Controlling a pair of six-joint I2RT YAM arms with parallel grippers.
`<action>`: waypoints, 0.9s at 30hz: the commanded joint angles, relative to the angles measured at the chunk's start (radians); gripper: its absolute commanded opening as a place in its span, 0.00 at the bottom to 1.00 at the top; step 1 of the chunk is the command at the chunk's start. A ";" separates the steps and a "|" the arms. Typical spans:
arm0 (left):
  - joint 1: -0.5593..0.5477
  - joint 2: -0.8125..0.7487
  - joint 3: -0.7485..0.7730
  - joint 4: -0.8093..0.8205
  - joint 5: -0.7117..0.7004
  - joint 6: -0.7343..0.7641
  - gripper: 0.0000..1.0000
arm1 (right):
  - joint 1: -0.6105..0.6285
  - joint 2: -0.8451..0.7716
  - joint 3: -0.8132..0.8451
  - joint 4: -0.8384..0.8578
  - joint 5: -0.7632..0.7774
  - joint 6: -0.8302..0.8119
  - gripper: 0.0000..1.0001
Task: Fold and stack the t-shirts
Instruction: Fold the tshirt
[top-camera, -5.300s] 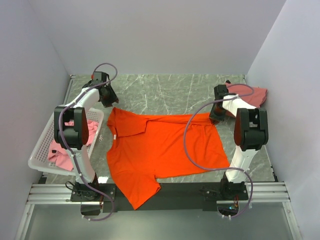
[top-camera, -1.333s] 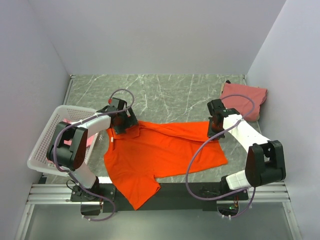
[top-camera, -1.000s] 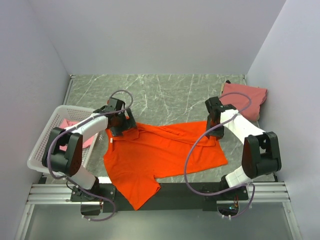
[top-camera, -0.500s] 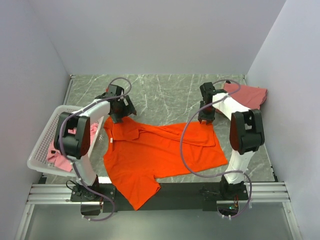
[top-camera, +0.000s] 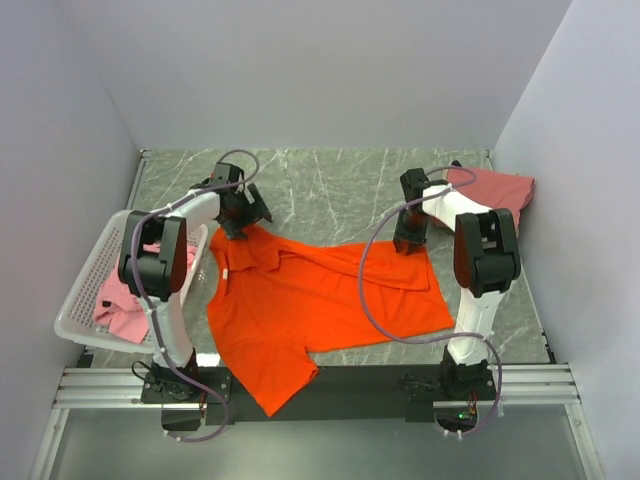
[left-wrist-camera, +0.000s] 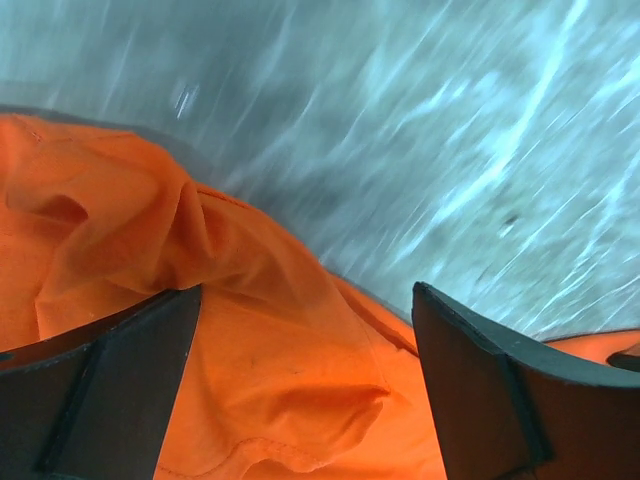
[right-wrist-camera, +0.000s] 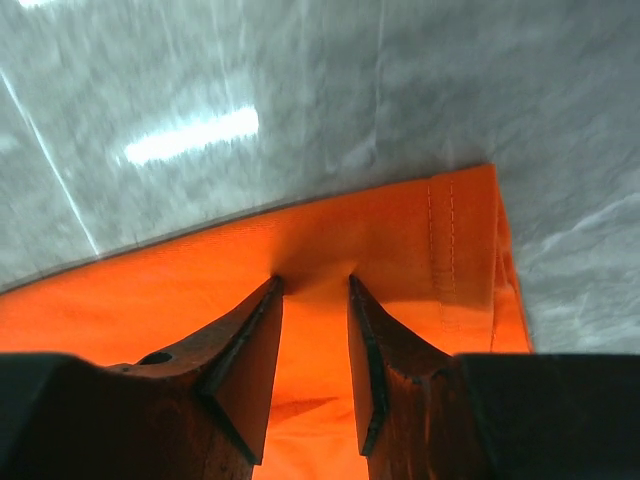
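The bright orange t-shirt (top-camera: 320, 295) lies spread on the marble table, its far edge rumpled. My left gripper (top-camera: 243, 222) hovers over the collar end at the shirt's far left, open wide; in the left wrist view its fingers (left-wrist-camera: 306, 300) straddle a loose fold of orange cloth (left-wrist-camera: 250, 340) without pinching it. My right gripper (top-camera: 407, 243) is at the shirt's far right corner. Its fingers (right-wrist-camera: 313, 283) stand a narrow gap apart, tips pressed on the hem (right-wrist-camera: 200, 290), with a small pucker of cloth between them. A salmon-pink t-shirt (top-camera: 495, 190) lies at the back right.
A white perforated basket (top-camera: 75, 320) stands at the left edge with a lighter pink t-shirt (top-camera: 125, 310) in it. Grey walls close in the back and both sides. The arms' bases and a metal rail (top-camera: 320, 385) run along the near edge.
Both grippers moved toward each other, and the shirt's far edge shifted slightly toward the front. The right jaws widened slightly. The left jaws opened wide.
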 joint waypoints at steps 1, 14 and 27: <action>0.011 0.096 0.075 0.008 0.001 0.048 0.94 | -0.027 0.072 0.052 0.013 0.022 0.012 0.39; 0.008 0.317 0.431 -0.027 0.096 0.136 0.93 | -0.099 0.142 0.173 -0.061 0.022 -0.009 0.39; 0.008 -0.050 0.148 -0.054 -0.182 0.059 0.89 | -0.082 -0.057 0.153 -0.047 -0.062 -0.023 0.40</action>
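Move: Both my hands are low on the orange t-shirt's far edge. Its far left corner is about 4 cm left and 2 cm ahead of my left hand, a centimetre below. The far right corner is some 5 cm right and 3 cm ahead of my right hand, also a centimetre below. The laundry basket is roughly 27 cm left and 15 cm back from my left hand; the folded stack is some 18 cm right and 11 cm ahead of my right hand. With both sets of fingertips already down on the t-shirt, I drag its far edge outward: my left hand, fingers wide, goes about 10 cm forward and slightly right, while my right, half open, goes some 4 cm forward and 3 cm right towards the folded stack. Then both come off the cloth, my left rising while it draws back and left, my right lifting just slightly. ##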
